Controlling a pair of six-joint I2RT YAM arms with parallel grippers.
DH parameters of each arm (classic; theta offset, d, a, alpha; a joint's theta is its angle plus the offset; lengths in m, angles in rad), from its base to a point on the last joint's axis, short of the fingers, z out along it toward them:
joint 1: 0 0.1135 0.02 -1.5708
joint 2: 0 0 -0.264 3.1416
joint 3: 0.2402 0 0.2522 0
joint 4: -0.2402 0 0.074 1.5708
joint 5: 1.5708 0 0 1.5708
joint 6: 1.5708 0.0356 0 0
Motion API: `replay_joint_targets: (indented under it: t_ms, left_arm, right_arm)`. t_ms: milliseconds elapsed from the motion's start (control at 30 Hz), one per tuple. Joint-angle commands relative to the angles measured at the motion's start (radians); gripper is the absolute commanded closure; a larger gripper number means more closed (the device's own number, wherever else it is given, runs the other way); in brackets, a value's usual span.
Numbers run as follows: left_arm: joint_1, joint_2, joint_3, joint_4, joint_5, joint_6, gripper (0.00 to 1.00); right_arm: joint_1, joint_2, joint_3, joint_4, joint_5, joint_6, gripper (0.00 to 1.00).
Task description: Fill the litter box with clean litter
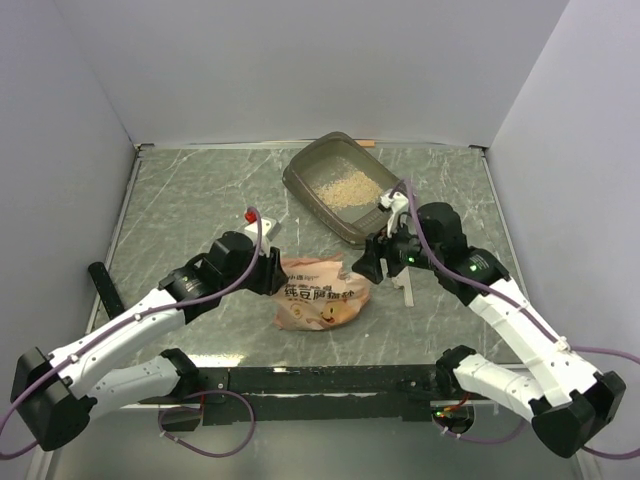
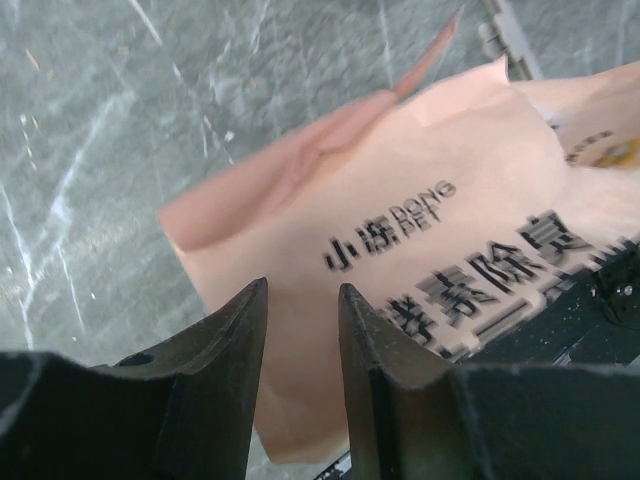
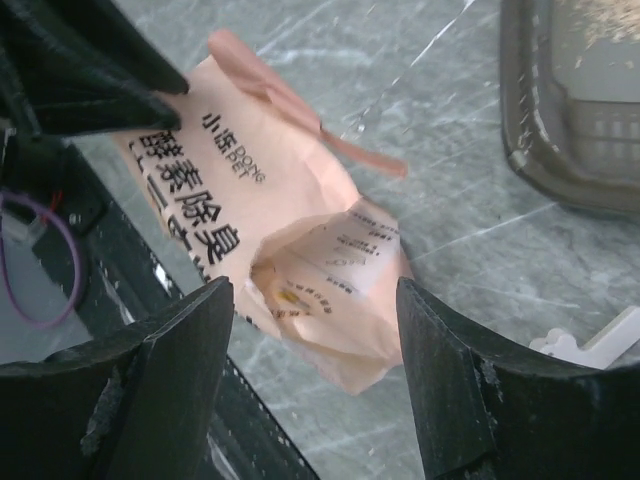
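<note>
The grey-brown litter box [image 1: 318, 165] [image 3: 540, 150] sits at the back of the table, turned at an angle, with a thin layer of pale clean litter [image 1: 345, 187] [image 3: 600, 20] on its floor. An orange-pink printed bag [image 1: 320, 295] [image 2: 420, 200] [image 3: 290, 190] lies on the table between the arms, crumpled and open at its right end. My left gripper [image 1: 277, 272] [image 2: 303, 290] is at the bag's left edge, open, fingers slightly apart over the flat plastic. My right gripper [image 1: 368, 262] [image 3: 315, 290] hangs open and wide over the bag's open end.
A small red-topped object [image 1: 249, 214] stands left of the litter box. A white plastic piece [image 1: 405, 290] [image 3: 600, 340] lies on the table right of the bag. A black rail [image 1: 320, 380] runs along the near edge, and a black bar [image 1: 103, 288] lies at the left. White walls enclose the table.
</note>
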Motion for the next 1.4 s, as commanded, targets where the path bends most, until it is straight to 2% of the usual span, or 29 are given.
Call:
replay_joint_targets:
  t_ms: [0, 167, 267, 633, 1033, 1167, 1200, 1267, 1300, 1333, 1367]
  left_arm:
    - [0.006, 0.03, -0.012, -0.048, 0.016, -0.047, 0.61]
    - [0.006, 0.033, -0.009, -0.081, 0.037, -0.063, 0.62]
    - [0.006, 0.042, -0.005, -0.094, 0.063, -0.069, 0.62]
    - [0.006, 0.045, 0.006, -0.106, 0.106, -0.09, 0.64]
    - [0.006, 0.045, 0.009, -0.111, 0.115, -0.095, 0.64]
    - [0.007, 0.028, 0.026, -0.124, 0.123, -0.087, 0.64]
    - [0.006, 0.022, 0.037, -0.126, 0.126, -0.084, 0.64]
    - [0.006, 0.004, 0.049, -0.131, 0.134, -0.061, 0.64]
    - [0.006, -0.002, 0.058, -0.129, 0.138, -0.052, 0.64]
    - [0.006, -0.019, 0.061, -0.118, 0.148, -0.043, 0.64]
    - [0.006, -0.028, 0.064, -0.109, 0.155, -0.025, 0.62]
  right_arm:
    - [0.064, 0.045, 0.114, -0.056, -0.049, -0.086, 0.28]
    - [0.207, 0.101, 0.177, -0.096, 0.018, -0.218, 0.27]
    - [0.27, 0.145, 0.206, -0.116, 0.006, -0.306, 0.27]
    - [0.337, 0.216, 0.151, -0.13, -0.032, -0.514, 0.28]
    - [0.386, 0.272, 0.097, -0.146, -0.031, -0.568, 0.27]
    - [0.386, 0.294, 0.076, -0.136, -0.003, -0.568, 0.3]
    - [0.388, 0.305, 0.073, -0.134, 0.006, -0.568, 0.33]
    - [0.386, 0.318, 0.074, -0.142, 0.012, -0.565, 0.53]
    - [0.386, 0.328, 0.073, -0.14, 0.032, -0.564, 0.66]
    - [0.386, 0.329, 0.071, -0.125, 0.044, -0.553, 0.9]
    - [0.377, 0.329, 0.061, -0.116, 0.047, -0.55, 0.98]
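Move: My left hand already has one edge of the litter bag between its part-open fingers; the bag's middle lies about 11 cm to its right, 4 cm back and 9 cm below. From my empty, open right hand the bag's middle is about 12 cm left, 4 cm back and 14 cm below. The litter box sits some 26 cm ahead of my right hand and 4 cm to its left, and the white scraper 8 cm right and 2 cm ahead, both about 21 cm lower. I swing my open right hand left and back over the bag, turning it some 40 degrees counter-clockwise, then sink about 8 cm onto the bag's free side, and only at the end close the fingers to pinch a fold of its printed film. Meanwhile my left hand keeps its edge and eases down and back a couple of centimetres, tipping its fingers slightly lower. ##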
